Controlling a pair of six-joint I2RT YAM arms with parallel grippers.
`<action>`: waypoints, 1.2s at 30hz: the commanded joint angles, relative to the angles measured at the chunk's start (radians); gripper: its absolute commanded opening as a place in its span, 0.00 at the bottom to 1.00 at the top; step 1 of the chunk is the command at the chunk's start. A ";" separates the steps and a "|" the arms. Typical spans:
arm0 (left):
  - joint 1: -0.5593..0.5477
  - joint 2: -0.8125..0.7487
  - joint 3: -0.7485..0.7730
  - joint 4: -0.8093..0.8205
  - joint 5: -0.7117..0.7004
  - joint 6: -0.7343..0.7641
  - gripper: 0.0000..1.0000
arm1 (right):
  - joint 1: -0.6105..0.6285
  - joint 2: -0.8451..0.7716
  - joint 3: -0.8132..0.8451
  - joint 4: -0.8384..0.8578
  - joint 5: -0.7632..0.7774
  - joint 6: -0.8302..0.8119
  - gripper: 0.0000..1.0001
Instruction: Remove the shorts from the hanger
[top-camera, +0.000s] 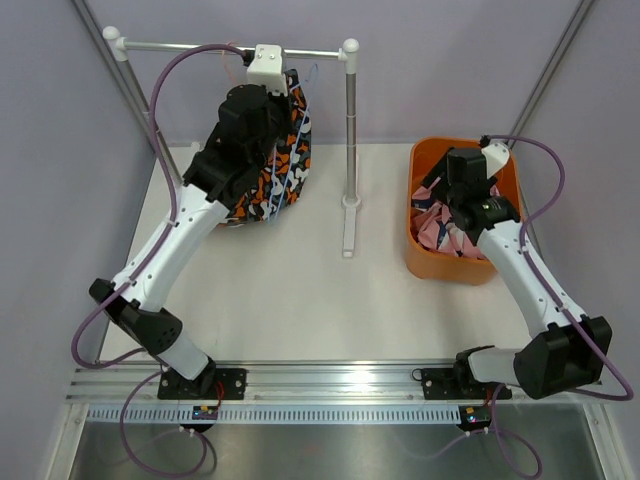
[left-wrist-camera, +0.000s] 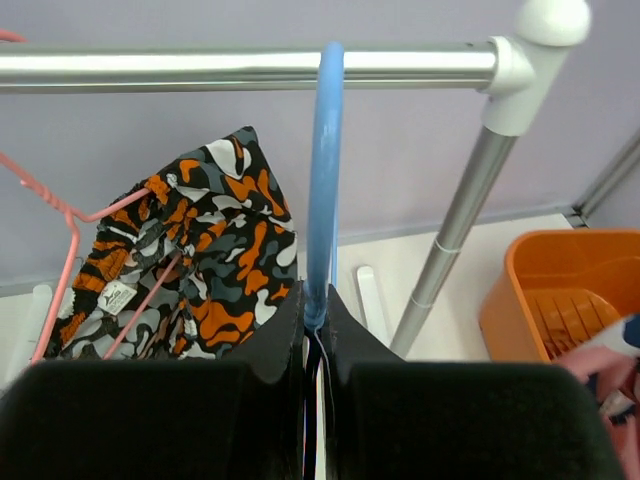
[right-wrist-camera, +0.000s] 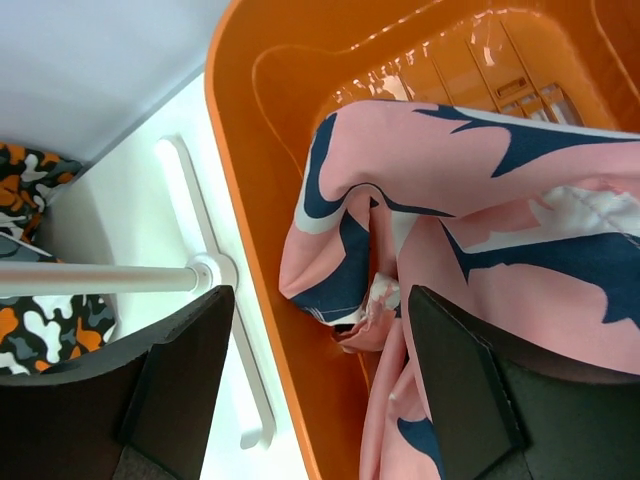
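Observation:
The black shorts with orange and white blotches hang under the rail beside my left arm; in the left wrist view these shorts are draped on a thin pink hanger. My left gripper is shut on a blue hanger held off the rail. From above, the left gripper sits just below the rail. The pink shorts with navy and white blotches lie crumpled in the orange bin. My right gripper hangs open over them, holding nothing; from above it is over the bin.
The rack's metal post and white foot stand between the two arms. The orange bin sits on the right side of the white table. Grey walls close in the back and sides.

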 joint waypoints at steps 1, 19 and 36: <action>0.007 0.041 0.030 0.140 -0.109 0.053 0.00 | -0.004 -0.069 0.011 0.012 -0.030 -0.029 0.79; 0.028 0.165 0.124 0.323 -0.065 0.171 0.00 | -0.002 -0.203 -0.075 0.087 -0.144 -0.060 0.79; 0.086 0.201 0.122 0.340 0.081 0.119 0.00 | -0.002 -0.277 -0.123 0.106 -0.161 -0.077 0.79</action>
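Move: My left hand still grips the blue hanger by its neck, hook up; the rack's top bar lies about 8 cm ahead of it and 6 cm higher. On the bar, the pink hanger's hook sits some 14 cm to this hand's left and the white corner of the rack about 12 cm to its right. My open right hand hovers above the shark-print shorts in the basket; their middle is about 2 cm ahead, 6 cm right and 9 cm below. I carry the blue hanger forward to the bar with my left hand, about 8 cm in all: ahead first, then climbing some 3 cm from a slight dip to take the hook over the top, on forward, and down 2 cm, fingers tipping up about 10 degrees and keeping their grip. Meanwhile my right hand, fingers still wide open, rises and draws back about 4 cm each way from the shorts. ##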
